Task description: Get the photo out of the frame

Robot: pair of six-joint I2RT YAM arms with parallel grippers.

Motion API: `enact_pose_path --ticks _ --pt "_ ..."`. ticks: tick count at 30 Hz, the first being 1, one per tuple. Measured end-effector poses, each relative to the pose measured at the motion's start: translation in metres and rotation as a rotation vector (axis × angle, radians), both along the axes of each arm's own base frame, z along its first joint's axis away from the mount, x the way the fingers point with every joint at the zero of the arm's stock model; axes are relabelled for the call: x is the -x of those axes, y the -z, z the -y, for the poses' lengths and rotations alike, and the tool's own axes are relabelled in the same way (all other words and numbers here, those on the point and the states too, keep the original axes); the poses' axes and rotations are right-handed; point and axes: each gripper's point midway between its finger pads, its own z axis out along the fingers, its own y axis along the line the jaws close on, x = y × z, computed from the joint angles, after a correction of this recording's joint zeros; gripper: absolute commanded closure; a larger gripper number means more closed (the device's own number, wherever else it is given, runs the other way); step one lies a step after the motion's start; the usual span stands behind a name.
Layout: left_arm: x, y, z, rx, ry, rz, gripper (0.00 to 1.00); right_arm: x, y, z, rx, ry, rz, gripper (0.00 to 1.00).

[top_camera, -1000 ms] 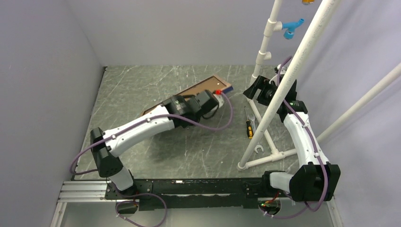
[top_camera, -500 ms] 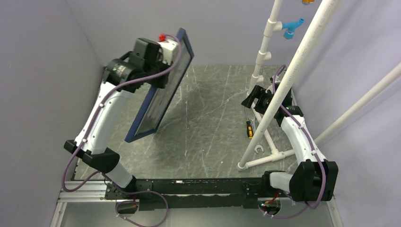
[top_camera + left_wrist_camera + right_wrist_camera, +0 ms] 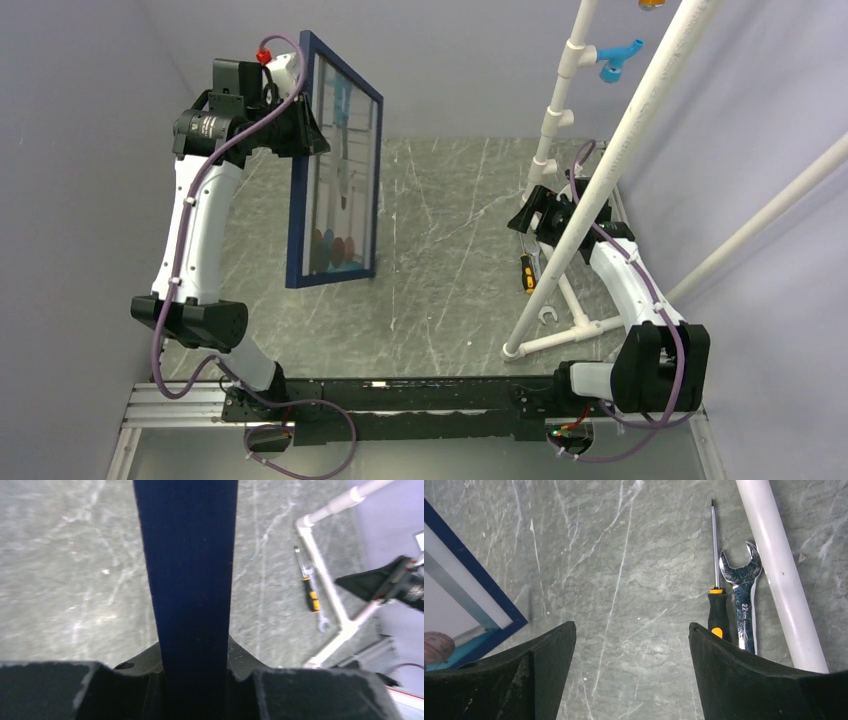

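Note:
My left gripper is shut on the upper left edge of the navy-blue frame and holds it upright, high above the table. The photo sits inside it and faces right, with white columns above and red and blue balls near the bottom. In the left wrist view the frame's dark edge runs up between my left gripper's jaws. My right gripper hovers open over the table, apart from the frame. In the right wrist view that gripper has nothing between its fingers; the frame's lower corner and the photo's white border show at the left.
A white PVC pipe stand rises at the right around my right arm, its foot lying on the grey marble table. A black-and-orange screwdriver and a wrench lie beside the pipe. A blue fitting hangs above.
My left arm has lifted the frame from lower above the table to upright and turned its picture side toward the right. The right gripper shifted slightly and stays open.

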Motion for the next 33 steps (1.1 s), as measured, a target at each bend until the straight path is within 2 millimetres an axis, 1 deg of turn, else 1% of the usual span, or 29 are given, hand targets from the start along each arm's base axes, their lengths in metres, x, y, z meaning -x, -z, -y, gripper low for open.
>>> enact_pose_path --ticks 4,6,8,11,14,18,24,26,33 --pt "-0.008 0.007 0.006 0.145 0.009 -0.052 1.0 0.0 0.003 -0.001 0.001 -0.003 -0.01 0.16" --pt "-0.011 0.015 0.006 0.2 0.003 -0.078 1.0 0.0 0.003 -0.001 0.001 -0.004 -0.011 0.16" --pt "-0.012 0.024 0.005 0.249 -0.005 -0.101 1.0 0.0 0.003 -0.002 0.001 -0.006 -0.01 0.16" --pt "-0.012 0.046 0.004 0.342 -0.027 -0.128 1.0 0.0 0.004 -0.002 0.001 -0.007 -0.011 0.16" --pt "-0.01 0.063 0.01 0.43 -0.033 -0.159 1.0 0.001 0.005 -0.003 0.001 -0.009 -0.013 0.16" --pt "-0.011 0.091 0.024 0.549 -0.022 -0.194 1.0 0.003 0.009 -0.004 0.002 -0.013 -0.024 0.16" --pt "-0.013 0.138 0.042 0.697 -0.031 -0.279 1.0 0.006 0.014 -0.005 0.005 -0.017 -0.034 0.16" --pt "-0.016 0.152 0.051 0.733 -0.032 -0.306 1.0 0.007 0.015 -0.005 0.006 -0.018 -0.037 0.16" --pt "-0.03 0.186 0.093 0.819 0.032 -0.37 1.0 0.007 0.019 -0.004 0.014 -0.011 -0.039 0.16"
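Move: The blue frame is already pinched by its edge in the left hand. The open tabletop between the arms, where it is headed, lies about 18 cm to that hand's right, 3 cm back and some 33 cm below. On the same table stand the screwdriver, about 39 cm right and 11 cm back, and the wrench, about 42 cm right and 12 cm back. From the right hand the open spot is about 23 cm left, 1 cm back and 11 cm below. The frame, held up steeply on its edge, is brought down towards the open table by the left hand, which sinks nearly 19 cm and, mostly in the later part, carries it about 9 cm right. Meanwhile the hand rolls its left side down by around 50 degrees, its fingers swinging round to point mainly right, and keeps its pinch on the edge. ##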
